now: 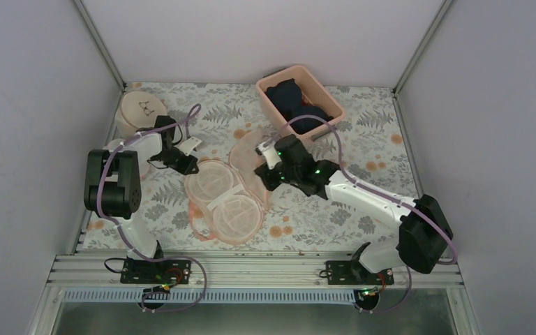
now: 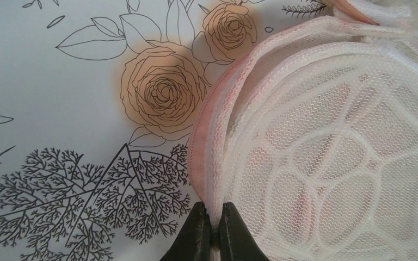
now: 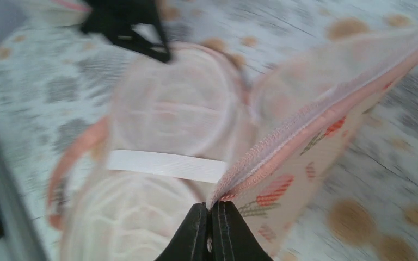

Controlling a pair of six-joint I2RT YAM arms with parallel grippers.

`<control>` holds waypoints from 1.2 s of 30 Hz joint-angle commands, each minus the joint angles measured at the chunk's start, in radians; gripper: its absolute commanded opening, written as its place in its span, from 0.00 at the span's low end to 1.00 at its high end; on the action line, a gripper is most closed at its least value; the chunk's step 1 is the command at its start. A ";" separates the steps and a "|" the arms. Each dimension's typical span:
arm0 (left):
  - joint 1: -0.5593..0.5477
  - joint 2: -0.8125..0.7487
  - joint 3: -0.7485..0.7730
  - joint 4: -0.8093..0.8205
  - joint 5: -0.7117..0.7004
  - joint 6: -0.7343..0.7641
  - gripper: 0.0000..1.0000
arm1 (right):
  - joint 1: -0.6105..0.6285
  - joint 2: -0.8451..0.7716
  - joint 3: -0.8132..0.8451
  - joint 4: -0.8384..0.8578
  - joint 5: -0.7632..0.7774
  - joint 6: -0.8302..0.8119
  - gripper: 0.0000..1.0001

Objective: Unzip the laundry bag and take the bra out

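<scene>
The laundry bag (image 1: 225, 201) lies unzipped in the middle of the table, its two pale mesh cups facing up. Its flower-print flap (image 1: 246, 157) stands raised behind them. My left gripper (image 1: 191, 167) is shut on the bag's pink-trimmed mesh edge (image 2: 213, 136); in the left wrist view the mesh is pinched between the left gripper's (image 2: 216, 220) tips. My right gripper (image 1: 264, 180) is shut on the flap's zip edge (image 3: 305, 125), as the right wrist view shows at the right gripper's (image 3: 211, 209) tips. The dark navy bra (image 1: 294, 101) lies in a pink bin (image 1: 269, 87).
The pink bin stands at the back right. A round beige bag (image 1: 142, 108) sits at the back left beside the left arm. A white elastic strap (image 3: 163, 163) crosses between the mesh cups. The table has a leaf-and-rose printed cover (image 2: 158, 89).
</scene>
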 commanded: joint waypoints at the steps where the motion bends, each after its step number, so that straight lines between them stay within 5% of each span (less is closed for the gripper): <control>1: 0.001 0.034 0.020 0.005 0.031 -0.013 0.02 | 0.156 0.024 0.037 0.044 -0.093 -0.149 0.04; 10: 0.011 0.060 0.024 0.010 0.048 -0.021 0.02 | 0.344 0.247 0.134 0.151 -0.281 -0.246 0.04; 16: 0.020 0.066 0.026 0.018 0.048 -0.026 0.02 | 0.363 0.412 0.158 0.091 -0.361 -0.291 0.04; 28: 0.035 0.072 0.059 0.012 0.052 -0.030 0.02 | 0.376 0.460 0.153 0.038 -0.439 -0.314 0.04; 30: 0.036 0.068 0.075 0.004 0.051 -0.035 0.06 | 0.376 0.466 0.156 0.030 -0.418 -0.315 0.09; 32: 0.039 0.065 0.102 -0.007 0.048 -0.036 0.24 | 0.377 0.468 0.155 0.028 -0.397 -0.308 0.22; 36: 0.055 0.049 0.172 -0.039 0.010 -0.041 0.52 | 0.376 0.448 0.173 0.004 -0.335 -0.292 0.61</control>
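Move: The right hand, pinching the free edge of the laundry bag's patterned flap, is bound for the bag's near rim, about 17 cm back, 12 cm left and 14 cm below. The open bag body's middle lies 6 cm back and 12 cm left of this hand; the pink strap 12 cm back and 21 cm left; the bra's bin 24 cm ahead and 11 cm right. From the left hand, shut on the bag's far-left rim, the near rim is roughly 20 cm back and 13 cm right. Still pinching the flap's edge, the right hand swings it back and left over the open body, about 17 cm back and 13 cm left, rising slightly before sinking some 11 cm net to the near rim; its wrist turns nearly 50 degrees counter-clockwise, and it opens partway at the end. The left hand pins the far-left rim almost still, then opens too and starts forward and up a couple of centimetres. ##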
